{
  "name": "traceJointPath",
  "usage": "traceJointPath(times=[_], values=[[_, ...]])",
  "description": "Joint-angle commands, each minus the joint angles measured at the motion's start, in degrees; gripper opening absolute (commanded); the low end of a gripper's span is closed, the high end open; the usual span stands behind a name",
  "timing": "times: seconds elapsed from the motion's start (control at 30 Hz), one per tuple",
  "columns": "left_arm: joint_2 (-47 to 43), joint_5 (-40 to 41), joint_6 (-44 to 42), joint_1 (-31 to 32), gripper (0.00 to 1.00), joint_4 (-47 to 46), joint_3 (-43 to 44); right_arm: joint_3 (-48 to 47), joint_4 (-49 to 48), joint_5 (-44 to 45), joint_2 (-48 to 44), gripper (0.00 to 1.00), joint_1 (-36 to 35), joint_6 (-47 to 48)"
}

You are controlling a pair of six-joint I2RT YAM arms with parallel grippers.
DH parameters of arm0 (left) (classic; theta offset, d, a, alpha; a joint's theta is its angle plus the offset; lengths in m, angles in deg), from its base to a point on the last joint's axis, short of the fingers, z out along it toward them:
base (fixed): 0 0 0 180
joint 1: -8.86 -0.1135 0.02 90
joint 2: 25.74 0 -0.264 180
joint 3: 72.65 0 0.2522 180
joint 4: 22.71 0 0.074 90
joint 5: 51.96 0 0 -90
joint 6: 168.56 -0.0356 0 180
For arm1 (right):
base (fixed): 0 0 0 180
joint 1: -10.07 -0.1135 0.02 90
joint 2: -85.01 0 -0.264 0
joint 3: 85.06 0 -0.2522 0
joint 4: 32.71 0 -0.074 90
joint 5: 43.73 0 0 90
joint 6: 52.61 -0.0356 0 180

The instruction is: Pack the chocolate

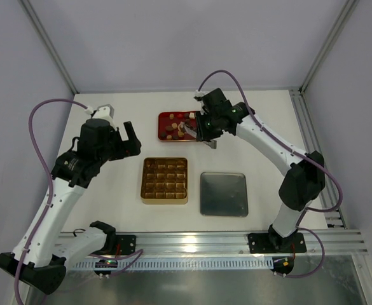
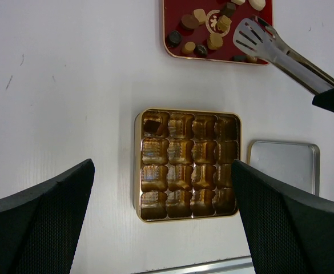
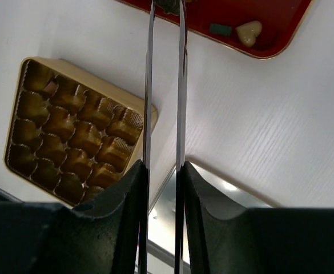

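Chocolate pieces (image 1: 173, 129), dark, light brown and cream, lie scattered in the red tray (image 1: 163, 117); they also show in the left wrist view (image 2: 201, 28). One dark piece (image 2: 152, 125) sits in a corner compartment of the gold box (image 1: 165, 180). My right gripper (image 1: 206, 130) is shut on metal tongs (image 2: 269, 48), whose tips reach over the tray. In the right wrist view the tong blades (image 3: 181, 85) run up from my gripper (image 3: 162, 171) to a dark piece (image 3: 167, 4) at the frame's top edge. My left gripper (image 1: 130, 136) is open and empty, up above the table left of the box.
A silver lid (image 1: 224, 194) lies flat right of the gold box. The left wrist view looks down on the box (image 2: 186, 165), the lid (image 2: 284, 165) and the tray (image 2: 169, 23). An aluminium rail (image 1: 205, 240) runs along the near edge.
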Motion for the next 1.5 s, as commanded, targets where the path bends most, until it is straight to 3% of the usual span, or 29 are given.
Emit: traceJointPath(times=[0.0,0.27,0.63,1.23,1.47], values=[[0.19,-0.69,0.38,0.06,1.00,-2.48,-0.11,0.71,-0.69,-0.67,-5.82,0.33,-3.56,-1.25],[0.55,-0.69,0.64,0.06,1.00,-2.74,-0.02,4.23,-0.33,0.48,-12.59,0.33,-11.30,-3.89],[-0.51,-0.08,2.49,0.15,1.00,-2.74,-0.81,10.03,-2.70,0.04,-12.60,0.33,-18.86,-6.08],[-1.56,1.33,2.93,0.06,1.00,-2.30,-1.07,10.74,-3.24,1.97,-9.08,0.33,-20.80,-5.38],[-1.65,0.80,3.02,0.06,1.00,-2.39,-1.25,10.83,-3.67,2.15,-8.55,0.38,-20.80,-5.38]])
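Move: The right hand holds tongs with a dark chocolate at their tips. The gold box's far-row cell, second from the left, lies some 7 cm back, 16 cm left and 16 cm below it. From this hand the red tray is about 9 cm ahead and 8 cm left, the metal tray roughly 18 cm back and 7 cm right. From the left hand, that cell is about 3 cm ahead, 6 cm right and 25 cm down. The right hand arcs the tongs' chocolate about 14 cm back, 7 left, up then down over the box. ##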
